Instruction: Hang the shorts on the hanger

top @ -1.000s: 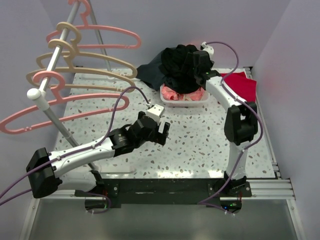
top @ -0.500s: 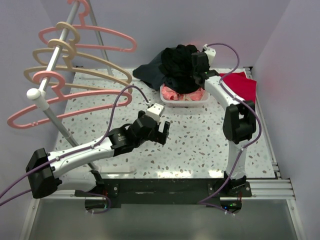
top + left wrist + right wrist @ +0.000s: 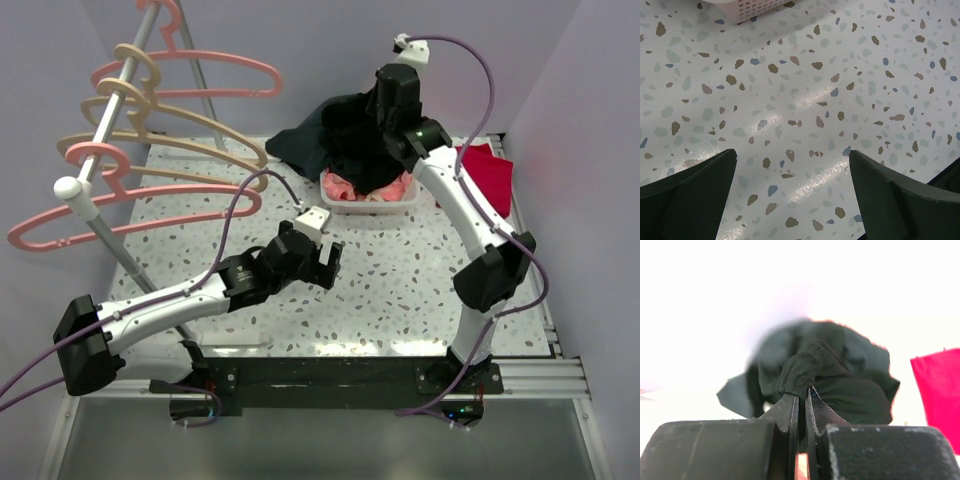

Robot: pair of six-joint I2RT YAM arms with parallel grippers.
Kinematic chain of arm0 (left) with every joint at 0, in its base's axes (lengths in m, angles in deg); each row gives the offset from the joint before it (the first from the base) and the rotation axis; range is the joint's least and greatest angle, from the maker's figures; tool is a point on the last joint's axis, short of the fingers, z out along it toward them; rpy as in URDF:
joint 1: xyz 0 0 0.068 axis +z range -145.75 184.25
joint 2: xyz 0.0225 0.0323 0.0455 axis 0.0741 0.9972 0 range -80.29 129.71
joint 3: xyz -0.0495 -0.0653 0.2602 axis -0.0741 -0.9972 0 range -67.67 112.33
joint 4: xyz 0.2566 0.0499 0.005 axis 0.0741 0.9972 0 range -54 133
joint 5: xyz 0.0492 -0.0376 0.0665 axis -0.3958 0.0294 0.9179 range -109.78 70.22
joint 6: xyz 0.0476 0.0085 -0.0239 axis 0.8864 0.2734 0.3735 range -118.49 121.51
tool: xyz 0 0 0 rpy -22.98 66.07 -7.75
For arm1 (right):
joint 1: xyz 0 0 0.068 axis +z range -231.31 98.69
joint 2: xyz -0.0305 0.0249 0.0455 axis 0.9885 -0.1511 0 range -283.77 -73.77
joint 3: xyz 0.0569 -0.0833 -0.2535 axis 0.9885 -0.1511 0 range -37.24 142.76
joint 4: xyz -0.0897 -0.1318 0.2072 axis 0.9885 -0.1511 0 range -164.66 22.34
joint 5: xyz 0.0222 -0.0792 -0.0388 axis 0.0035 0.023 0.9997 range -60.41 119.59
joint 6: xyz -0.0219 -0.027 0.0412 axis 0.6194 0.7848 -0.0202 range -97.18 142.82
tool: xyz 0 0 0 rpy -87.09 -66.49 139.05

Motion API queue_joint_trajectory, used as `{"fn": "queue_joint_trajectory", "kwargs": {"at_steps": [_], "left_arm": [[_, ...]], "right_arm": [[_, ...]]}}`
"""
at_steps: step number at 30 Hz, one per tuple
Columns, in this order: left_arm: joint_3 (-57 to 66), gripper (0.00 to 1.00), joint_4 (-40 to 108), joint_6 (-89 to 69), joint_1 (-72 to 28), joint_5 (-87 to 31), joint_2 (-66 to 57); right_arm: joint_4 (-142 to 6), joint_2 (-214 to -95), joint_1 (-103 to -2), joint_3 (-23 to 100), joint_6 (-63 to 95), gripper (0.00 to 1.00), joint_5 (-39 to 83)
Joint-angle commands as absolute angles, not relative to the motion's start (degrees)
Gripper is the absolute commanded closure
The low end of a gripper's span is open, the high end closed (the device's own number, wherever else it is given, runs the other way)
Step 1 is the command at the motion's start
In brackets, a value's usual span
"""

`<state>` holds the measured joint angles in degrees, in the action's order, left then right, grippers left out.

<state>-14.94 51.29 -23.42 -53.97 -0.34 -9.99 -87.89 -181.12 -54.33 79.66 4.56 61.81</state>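
Note:
The black shorts hang bunched above the white basket at the table's back, lifted by a pinched fold. My right gripper is raised over the basket and shut on that fold; in the right wrist view the right gripper clamps the knit-looking edge of the shorts. Pink hangers hang on the slanted rail at the left, mixed with beige ones. My left gripper hovers low over the table's middle, open and holding nothing, and in its wrist view the left gripper frames only bare terrazzo.
A dark grey-green garment lies behind the basket on its left. A folded red cloth lies at the back right. Pink fabric stays in the basket. The rail's white post leans over the table's left side.
My right gripper went from open to shut on the shorts and rose, pulling them up out of the basket. The left arm stayed put.

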Motion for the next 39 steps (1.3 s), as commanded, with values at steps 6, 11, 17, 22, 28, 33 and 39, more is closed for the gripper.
{"fn": "queue_joint_trajectory", "kwargs": {"at_steps": [6, 11, 17, 22, 28, 33, 39], "left_arm": [[-11.2, 0.0, 49.0, -23.5, -54.1, -1.3, -9.9], [-10.5, 0.0, 49.0, -23.0, -54.0, -1.8, -10.0], [-9.0, 0.0, 49.8, -22.1, -53.9, -1.1, -10.6], [-7.5, 0.0, 51.2, -23.0, -53.9, -0.4, -11.0], [-7.6, 0.01, 47.8, -23.6, -53.9, -2.5, -13.8], [-5.5, 0.1, 40.6, -26.9, -53.9, -4.4, -16.3], [-3.4, 0.25, 30.9, -33.3, -53.9, -10.9, -16.0]], "right_arm": [[-83.8, -171.3, -51.7, 87.3, 11.4, 1.0, 60.8], [-86.2, -168.6, -51.3, 92.1, 11.4, 1.0, 55.7], [-87.9, -164.0, -51.3, 92.6, 10.3, 1.0, 50.8], [-91.4, -158.8, -51.2, 90.0, 7.6, 1.0, 45.5], [-94.6, -152.5, -51.2, 84.2, 4.8, 1.0, 41.9], [-96.4, -149.4, -51.2, 80.3, 4.5, 1.0, 42.5], [-97.6, -148.5, -51.2, 79.7, 4.5, 1.0, 42.9]]}}
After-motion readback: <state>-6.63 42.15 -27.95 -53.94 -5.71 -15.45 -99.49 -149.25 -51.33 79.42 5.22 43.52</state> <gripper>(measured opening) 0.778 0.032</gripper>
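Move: My right hand already grips the black shorts, whose middle hangs about 15 cm below it, 5 cm nearer me and 4 cm left. I'm taking them to my left gripper, some 30 cm back, 16 cm left and 20 cm below. The bin is 6 cm back and 1 cm left of my right hand, 32 cm down; the green garment is level with that hand, 14 cm left and 30 cm down. From my left hand the shorts' middle is about 24 cm ahead, 12 cm right and 5 cm up. Fingers shut on the black shorts, my right hand hoists them up out of the bin, then mostly draws them back towards my left hand: about 20 cm up and 20 cm back in all, with the fingers tipping up and turning counter-clockwise. My open left hand rises about 14 cm and slightly right beside the hanging cloth, its fingers lifting towards level and starting to close, not yet shut. ##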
